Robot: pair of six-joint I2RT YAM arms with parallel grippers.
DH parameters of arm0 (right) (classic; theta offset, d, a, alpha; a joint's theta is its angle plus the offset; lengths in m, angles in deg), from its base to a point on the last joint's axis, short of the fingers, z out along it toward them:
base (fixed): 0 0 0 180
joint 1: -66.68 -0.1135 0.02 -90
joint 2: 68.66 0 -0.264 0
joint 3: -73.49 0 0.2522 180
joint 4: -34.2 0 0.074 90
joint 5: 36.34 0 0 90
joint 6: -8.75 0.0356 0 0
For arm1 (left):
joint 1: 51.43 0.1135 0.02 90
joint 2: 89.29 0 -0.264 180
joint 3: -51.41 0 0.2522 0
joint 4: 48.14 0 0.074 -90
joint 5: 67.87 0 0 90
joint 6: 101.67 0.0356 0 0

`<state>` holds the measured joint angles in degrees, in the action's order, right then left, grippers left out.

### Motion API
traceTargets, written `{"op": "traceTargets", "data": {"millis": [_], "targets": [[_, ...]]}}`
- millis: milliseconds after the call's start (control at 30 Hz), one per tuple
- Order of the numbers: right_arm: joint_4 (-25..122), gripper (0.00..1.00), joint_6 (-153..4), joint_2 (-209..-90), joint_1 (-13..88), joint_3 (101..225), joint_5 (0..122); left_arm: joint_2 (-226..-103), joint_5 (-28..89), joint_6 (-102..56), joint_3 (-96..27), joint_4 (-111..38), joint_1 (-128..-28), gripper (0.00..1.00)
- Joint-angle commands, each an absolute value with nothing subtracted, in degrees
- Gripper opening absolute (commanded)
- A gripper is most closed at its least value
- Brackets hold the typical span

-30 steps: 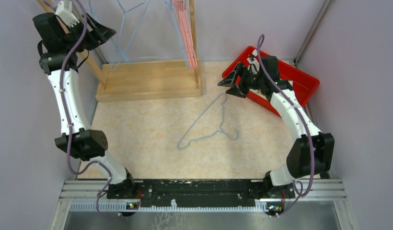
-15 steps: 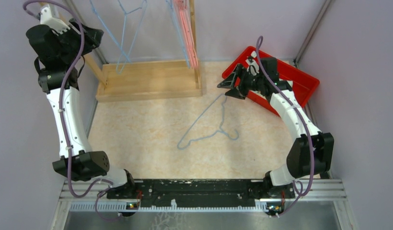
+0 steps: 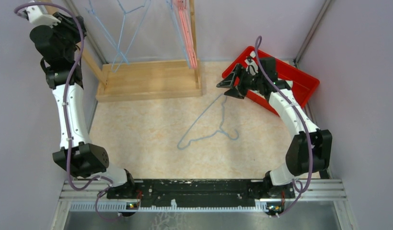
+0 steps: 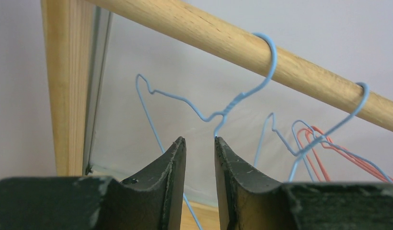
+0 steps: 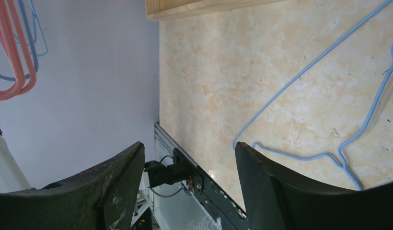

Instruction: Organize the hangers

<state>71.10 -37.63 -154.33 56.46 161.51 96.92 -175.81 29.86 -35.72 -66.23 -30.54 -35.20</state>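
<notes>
A light blue hanger (image 3: 222, 125) lies flat on the table, also showing in the right wrist view (image 5: 300, 75). My right gripper (image 3: 227, 89) (image 5: 189, 143) hovers open above its far corner, with nothing between the jaws. On the wooden rod (image 4: 223, 36) hang three light blue hangers (image 4: 185, 99) and, further right, pink-red hangers (image 4: 338, 148) (image 3: 185, 33). My left gripper (image 4: 199, 139) is high at the back left, just in front of the nearest blue hanger's neck. Its jaws stand a narrow gap apart and hold nothing.
The wooden rack's base (image 3: 151, 79) sits at the back left of the table. A red bin (image 3: 300, 79) lies at the back right under the right arm. Purple walls close in on both sides.
The left arm has drawn back from the hanging blue hanger toward the upper left corner, and its jaws have narrowed. The right arm has barely moved.
</notes>
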Motion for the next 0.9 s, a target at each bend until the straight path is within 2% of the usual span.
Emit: {"op": "traceTargets", "data": {"millis": [0, 567, 867], "targets": [[68.73, 0.69, -37.57, -155.12, 56.59, 164.01, 97.78, -177.5, 25.01, -34.1, -65.49, -40.69, -36.38, 0.34], [69.43, 0.68, -37.9, -156.96, 56.59, 166.21, 98.48, -190.72, 18.24, -25.16, -75.19, -44.7, -44.52, 0.34], [69.28, 0.67, -37.74, -157.51, 56.56, 166.13, 98.48, -195.93, 30.94, -26.12, -81.22, -45.03, -47.18, 0.35]]}}
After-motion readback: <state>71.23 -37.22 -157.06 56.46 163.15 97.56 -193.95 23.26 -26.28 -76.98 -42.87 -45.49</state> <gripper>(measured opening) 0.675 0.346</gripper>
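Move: The left hand is empty and a third open. The neck of the nearest hanging blue hanger lies about 10 cm ahead and 4 cm right, roughly level; the rod above it runs some 11 cm ahead, 5 cm right and 4 cm up. The second blue hanger's neck is about 13 cm ahead and 13 cm right, the pink bunch some 16 cm ahead and 28 cm right. From the idle right hand, that nearest neck is roughly 20 cm ahead, 40 cm left and 27 cm up. The left fingertips come up against the nearest blue hanger's neck, just under the rod, with the neck between them at the end and the left tip seeming to touch. The hand reaches forward about 10 cm, veering some 5 cm right, mostly late, and dips around 3 cm midway before rising slightly. It rolls a little, left side up, with the fingers still a third open. ##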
